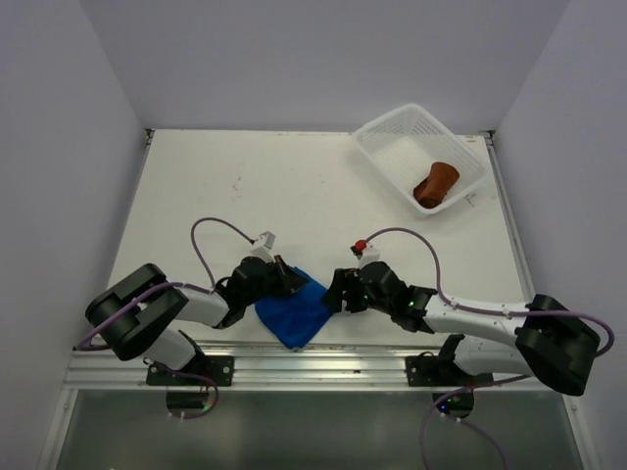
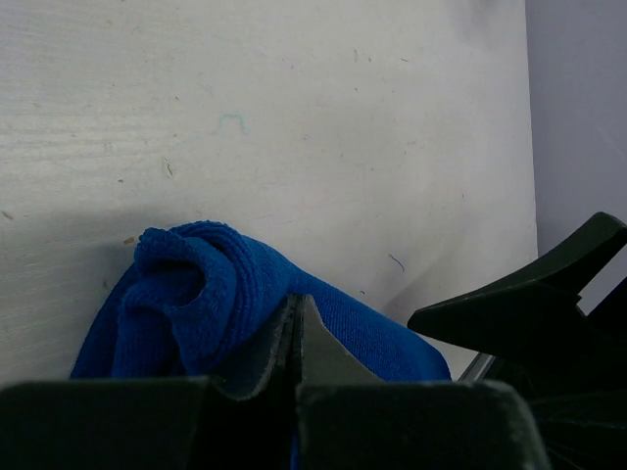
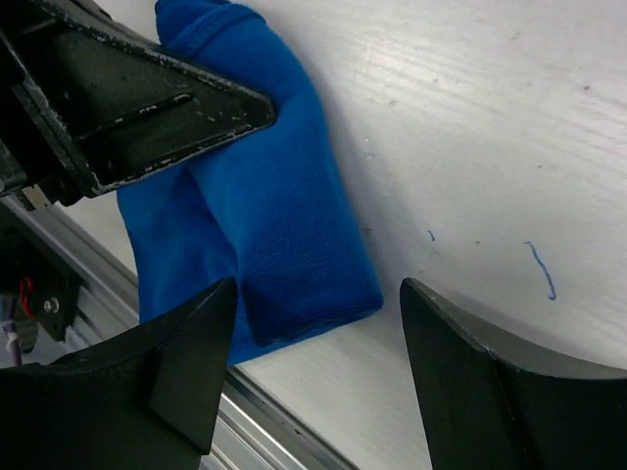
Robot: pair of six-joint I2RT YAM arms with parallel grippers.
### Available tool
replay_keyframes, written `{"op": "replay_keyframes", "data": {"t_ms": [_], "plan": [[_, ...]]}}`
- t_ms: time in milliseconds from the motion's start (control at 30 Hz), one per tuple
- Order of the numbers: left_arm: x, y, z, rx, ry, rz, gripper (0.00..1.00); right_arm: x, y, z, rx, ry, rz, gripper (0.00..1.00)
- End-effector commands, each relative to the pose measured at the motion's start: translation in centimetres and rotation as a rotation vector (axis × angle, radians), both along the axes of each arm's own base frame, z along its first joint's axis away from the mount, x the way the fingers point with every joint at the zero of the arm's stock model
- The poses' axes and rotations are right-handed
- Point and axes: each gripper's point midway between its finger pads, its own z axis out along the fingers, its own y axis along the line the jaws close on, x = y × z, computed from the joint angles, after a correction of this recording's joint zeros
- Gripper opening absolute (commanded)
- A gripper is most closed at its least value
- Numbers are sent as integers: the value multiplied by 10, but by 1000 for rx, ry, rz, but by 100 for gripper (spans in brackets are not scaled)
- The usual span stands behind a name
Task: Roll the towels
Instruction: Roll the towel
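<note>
The blue towel lies partly rolled near the table's front edge, between the two arms. In the left wrist view its thick fold bulges just ahead of my left gripper, which is shut with its tips pressed against the cloth. My right gripper is open, and its fingers stand either side of the roll's near end without touching it. From above, the left gripper and right gripper face each other across the towel. The rust-brown towel lies rolled in the basket.
The white mesh basket stands at the back right corner. The metal rail of the table's front edge runs just below the blue towel. A right-gripper finger shows in the left wrist view.
</note>
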Motion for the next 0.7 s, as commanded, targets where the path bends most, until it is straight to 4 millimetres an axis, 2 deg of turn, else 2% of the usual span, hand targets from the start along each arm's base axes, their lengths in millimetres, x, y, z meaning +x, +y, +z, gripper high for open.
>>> {"op": "replay_keyframes", "data": {"t_ms": [0, 133, 233, 267, 367, 433, 667], "plan": [[-21, 25, -45, 153, 95, -2, 0, -5, 23, 9, 127, 29, 62, 71], [-22, 25, -45, 154, 96, -3, 0, -9, 26, -6, 112, 58, 89, 69], [-21, 25, -45, 153, 95, -4, 0, -7, 19, -17, 76, 59, 73, 60], [-21, 25, -45, 153, 94, -2, 0, -7, 16, -20, 59, 54, 70, 55], [-21, 24, -45, 153, 93, -4, 0, -6, 10, -21, 35, 35, 65, 42], [-21, 25, -45, 154, 94, -5, 0, -6, 6, -23, 4, 23, 84, 38], [-19, 23, -45, 157, 90, -8, 0, -2, 1, -21, -55, -40, 120, 14]]}}
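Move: The right hand hangs open just over the blue towel's rolled right end, which is about 3 cm below, roughly 1 cm back and 2 cm to the left. The towel's loose flap spreads some 10 cm to the left and 6 cm back, about 6 cm lower; the shut left gripper stands about 9 cm to the left and 4 cm ahead, at the roll's other end. From the left hand, the rolled right end lies about 7 cm right and 5 cm back, about level. Lower the right gripper about 2.5 cm, easing it a little left and back so its open fingers straddle the rolled right end of the blue towel; near the bottom start closing and pinch that end between the fingertips. Keep the left gripper still and shut on its end of the roll. ##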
